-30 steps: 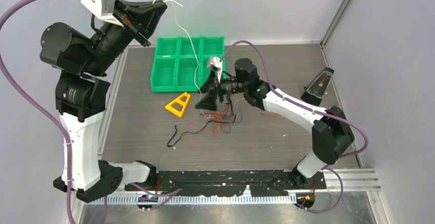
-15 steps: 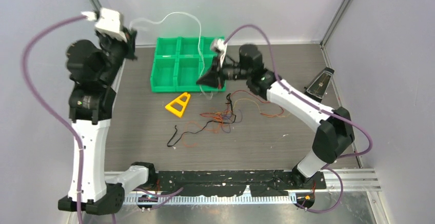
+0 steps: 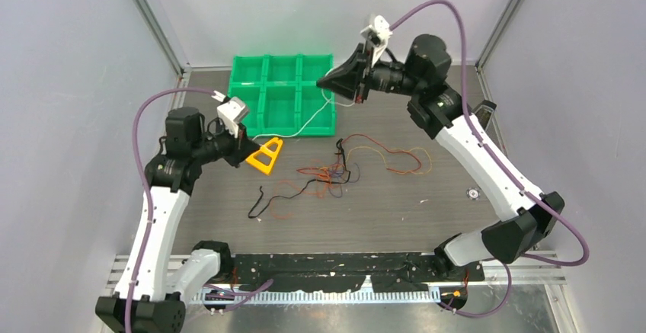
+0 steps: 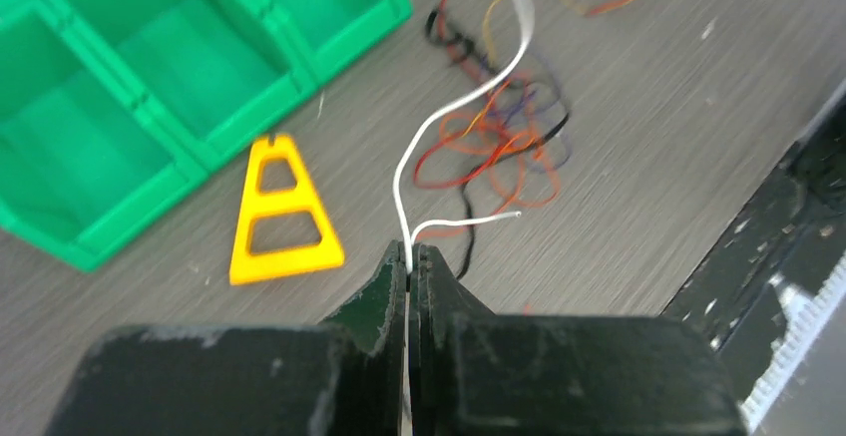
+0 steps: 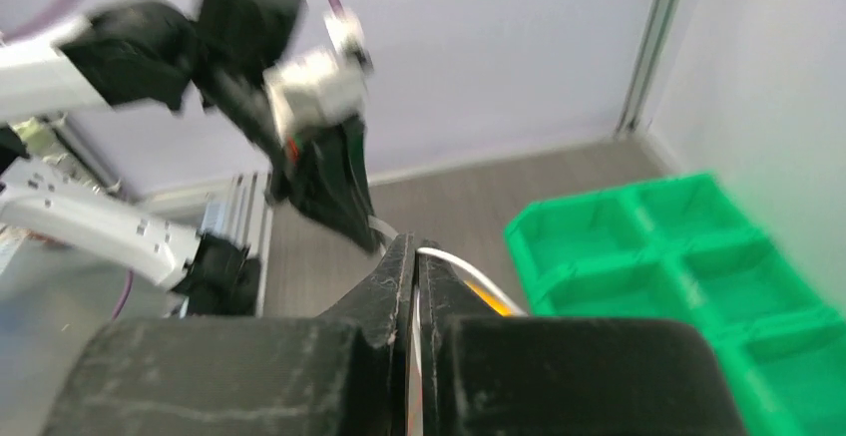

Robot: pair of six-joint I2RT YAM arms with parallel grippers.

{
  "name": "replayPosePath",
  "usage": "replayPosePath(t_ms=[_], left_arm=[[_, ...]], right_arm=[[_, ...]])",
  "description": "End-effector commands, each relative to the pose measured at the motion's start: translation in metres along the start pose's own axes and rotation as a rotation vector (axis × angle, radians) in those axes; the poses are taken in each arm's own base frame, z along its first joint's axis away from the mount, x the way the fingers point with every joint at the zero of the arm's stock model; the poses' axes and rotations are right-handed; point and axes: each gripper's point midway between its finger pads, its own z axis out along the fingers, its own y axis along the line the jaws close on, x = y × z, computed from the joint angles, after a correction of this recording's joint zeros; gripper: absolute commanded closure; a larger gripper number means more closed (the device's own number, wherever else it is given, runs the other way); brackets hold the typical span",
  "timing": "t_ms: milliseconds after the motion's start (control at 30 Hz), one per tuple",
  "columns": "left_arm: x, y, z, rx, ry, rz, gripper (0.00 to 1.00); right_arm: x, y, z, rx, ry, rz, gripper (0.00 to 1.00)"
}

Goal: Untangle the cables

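A white cable (image 3: 305, 125) stretches between both grippers, over the front right corner of the green bin. My left gripper (image 3: 250, 139) is well above the table near the yellow triangle and shut on one end of it (image 4: 403, 182), with a short tail sticking out. My right gripper (image 3: 321, 83) is raised over the bin's right side and shut on the white cable's other end (image 5: 467, 270). The other cables (image 3: 329, 173) lie tangled mid-table in red, orange, black and purple (image 4: 499, 127). An orange-red loop (image 3: 390, 158) trails right and a black strand (image 3: 260, 200) trails left.
A green six-compartment bin (image 3: 242, 112) stands at the back centre. A yellow triangular frame (image 3: 264, 155) lies just in front of it. A small round part (image 3: 474, 193) lies at the right. Walls and metal posts close in the back and sides.
The right gripper shut on the white cable and rose back over the bin. The left arm swung down from high up to well above the table near the yellow triangle, pulling the white cable out between them.
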Motion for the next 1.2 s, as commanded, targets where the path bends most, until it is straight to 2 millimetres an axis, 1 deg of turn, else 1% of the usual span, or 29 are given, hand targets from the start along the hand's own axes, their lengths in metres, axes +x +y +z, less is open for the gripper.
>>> replayPosePath(t_ms=[0, 67, 133, 200, 267, 367, 433, 533, 633, 700, 833, 900, 967, 1067, 1100, 1167], left_arm=[[-0.076, -0.036, -0.03, 0.106, -0.279, 0.06, 1.0], [-0.087, -0.042, -0.031, 0.13, -0.289, 0.041, 1.0], [-0.094, -0.054, -0.027, 0.178, -0.278, 0.028, 1.0], [-0.099, -0.062, -0.019, 0.209, -0.273, -0.007, 1.0], [-0.108, -0.073, -0.013, 0.261, -0.287, -0.019, 1.0], [-0.115, -0.087, -0.008, 0.337, -0.285, -0.039, 1.0], [-0.12, -0.091, -0.006, 0.37, -0.287, -0.071, 1.0], [-0.128, -0.099, -0.008, 0.423, -0.29, -0.086, 1.0], [-0.13, -0.111, -0.014, 0.501, -0.283, -0.086, 1.0], [-0.129, -0.117, -0.018, 0.534, -0.277, -0.087, 1.0], [-0.121, -0.124, -0.027, 0.561, -0.255, -0.069, 1.0], [-0.116, -0.126, -0.029, 0.567, -0.247, -0.051, 1.0], [-0.112, -0.125, -0.029, 0.559, -0.239, -0.039, 1.0], [-0.106, -0.122, -0.024, 0.545, -0.221, -0.031, 1.0], [-0.105, -0.121, -0.022, 0.546, -0.215, -0.034, 1.0], [-0.103, -0.124, -0.02, 0.573, -0.205, -0.036, 1.0]], right_arm=[[0.07, 0.005, -0.006, -0.044, 0.147, 0.108, 0.95], [0.089, 0.01, -0.008, -0.062, 0.194, 0.123, 0.95], [0.104, 0.025, -0.006, -0.106, 0.231, 0.143, 0.95], [0.113, 0.033, -0.003, -0.132, 0.247, 0.137, 0.95], [0.117, 0.048, 0.003, -0.178, 0.25, 0.13, 0.95], [0.12, 0.06, 0.01, -0.216, 0.242, 0.126, 0.92], [0.121, 0.066, 0.015, -0.239, 0.229, 0.122, 0.88], [0.124, 0.073, 0.02, -0.26, 0.223, 0.139, 0.78], [0.127, 0.067, 0.026, -0.228, 0.222, 0.128, 0.75], [0.13, 0.056, 0.028, -0.173, 0.227, 0.117, 0.75], [0.136, 0.038, 0.027, -0.08, 0.253, 0.07, 0.75], [0.136, 0.034, 0.024, -0.062, 0.255, 0.076, 0.74], [0.13, 0.035, 0.023, -0.074, 0.237, 0.098, 0.73], [0.117, 0.046, 0.024, -0.12, 0.195, 0.151, 0.72], [0.114, 0.05, 0.025, -0.143, 0.183, 0.157, 0.7], [0.106, 0.053, 0.027, -0.157, 0.154, 0.179, 0.67]])
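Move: The white cable hangs clear between both grippers. From the left hand, the right fingers' grip on it lies about 16 cm right, 3 ahead and 20 above; from the right hand, the left fingers lie the reverse way. The other cables' tangle is some 7 cm ahead, 20 right and 25 below the left hand. From that hand the yellow triangle is about 13 cm straight ahead and 25 below; the green tray's centre is roughly 31 ahead, 4 right. The white cable is brought together in the air: the right hand carries its part down about 14 cm, slightly left and back, then parts its fingers partway and lets go beside the left hand, easing forward a little. Still pinching the cable, the left hand rises some 10 cm and goes as far right, drawing back 5 cm, turning clockwise with its left side dipping. ##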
